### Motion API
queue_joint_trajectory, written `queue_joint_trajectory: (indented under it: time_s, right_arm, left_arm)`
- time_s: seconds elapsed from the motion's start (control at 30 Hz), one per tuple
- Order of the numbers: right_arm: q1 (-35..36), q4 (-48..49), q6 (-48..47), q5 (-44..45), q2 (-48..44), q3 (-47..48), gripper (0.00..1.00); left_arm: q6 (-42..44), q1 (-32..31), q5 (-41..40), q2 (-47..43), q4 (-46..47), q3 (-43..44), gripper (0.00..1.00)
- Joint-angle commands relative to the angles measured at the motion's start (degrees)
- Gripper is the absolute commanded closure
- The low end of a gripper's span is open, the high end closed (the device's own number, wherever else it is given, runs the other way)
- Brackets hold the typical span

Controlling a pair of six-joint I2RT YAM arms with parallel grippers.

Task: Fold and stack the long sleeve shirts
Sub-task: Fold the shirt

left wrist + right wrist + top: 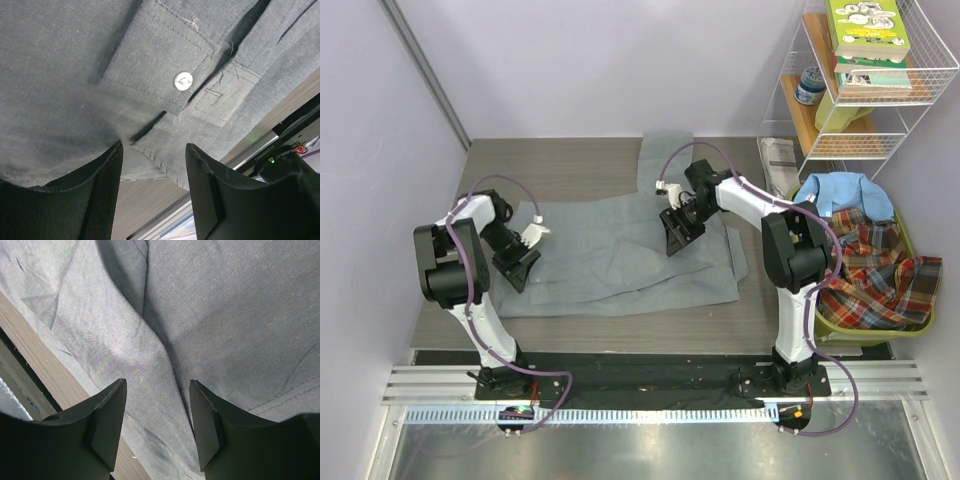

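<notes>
A plain grey long sleeve shirt [620, 255] lies spread flat across the middle of the table. My left gripper [518, 268] hangs low over its left edge, open. In the left wrist view a buttoned cuff [183, 81] lies ahead of the gripper [152, 192], and the cloth's hem and bare table show between the fingers [207, 190]. My right gripper [676, 232] stands open over the shirt's upper right part. Seen from the right wrist, it [157, 425] straddles a raised crease in the grey cloth [165, 365]. A red-green plaid shirt [870, 280] and a light blue shirt [845, 192] lie in a basket.
The green basket [880, 338] stands at the table's right edge. Behind it a white wire rack [800, 110] holds books [865, 30] and a jar [810, 85]. A strip of grey cloth [665, 155] reaches toward the back wall. A folded paper [780, 155] lies next to it.
</notes>
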Motion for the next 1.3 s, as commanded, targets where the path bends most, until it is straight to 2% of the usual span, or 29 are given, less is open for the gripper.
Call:
queue_joint_trajectory:
  time_s: [0.0, 0.23, 0.4, 0.43, 0.5, 0.53, 0.8, 1.03, 1.27]
  right_arm:
    - [0.42, -0.17, 0.09, -1.0, 0.54, 2.67, 0.41]
    - [0.33, -0.52, -0.17, -0.91, 0.37, 2.59, 0.41]
    - [0.33, -0.52, -0.35, -0.56, 0.01, 1.97, 0.41]
    - [0.24, -0.52, -0.43, -0.48, 0.01, 1.89, 0.41]
    - [0.24, -0.52, -0.61, -0.39, 0.1, 1.97, 0.41]
    - [0.24, -0.52, -0.61, -0.3, 0.02, 1.97, 0.41]
    - [0.24, -0.79, -0.87, 0.76, -0.42, 2.32, 0.41]
    - [0.16, -0.7, -0.87, 0.76, -0.51, 2.59, 0.41]
    - [0.07, 0.35, 1.14, -0.21, 0.98, 4.25, 0.42]
  left_arm:
    - [0.21, -0.61, -0.61, 0.28, 1.05, -1.73, 0.46]
    - [-0.23, -1.14, -0.53, 0.45, 1.5, -1.83, 0.51]
    - [-0.58, -1.49, 1.49, -0.6, -0.43, 0.1, 0.74]
    - [-0.67, -1.58, 2.01, -0.69, -0.79, 0.71, 0.82]
    - [-1.19, -1.76, 2.02, -0.96, -1.05, 1.16, 0.9]
    - [-1.46, -1.76, 2.02, -0.96, -1.05, 1.51, 0.99]
    - [-4.53, -1.85, 2.37, -3.85, 2.1, 3.71, 1.0]
    - [-6.72, -1.93, -1.15, -1.31, 8.43, 0.46, 1.0]
    - [-7.26, -2.11, -0.79, 0.89, 8.97, 0.37, 1.0]
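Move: The left hand hangs open just over the left part of the shirt; the patch of cloth it will close on is almost right under it, about 2 cm down and a centimetre back and right. The buttoned cuff of the folded-in sleeve lies some 4 cm to the hand's right and 2 cm ahead, and the shirt's near edge about 5 cm behind it. From the right hand that patch is roughly 30 cm to the left and 10 cm back, some 4 cm down. The left hand eases down and back by about a centimetre onto the shirt beside the buttoned cuff and shuts its half-open fingers fully, pinching up a bit of the cloth there. With the fingers kept shut it then draws the cloth forward, some 4 cm from where it closed, rising a little and sinking again towards the end while the fingertips tilt slightly forward. ##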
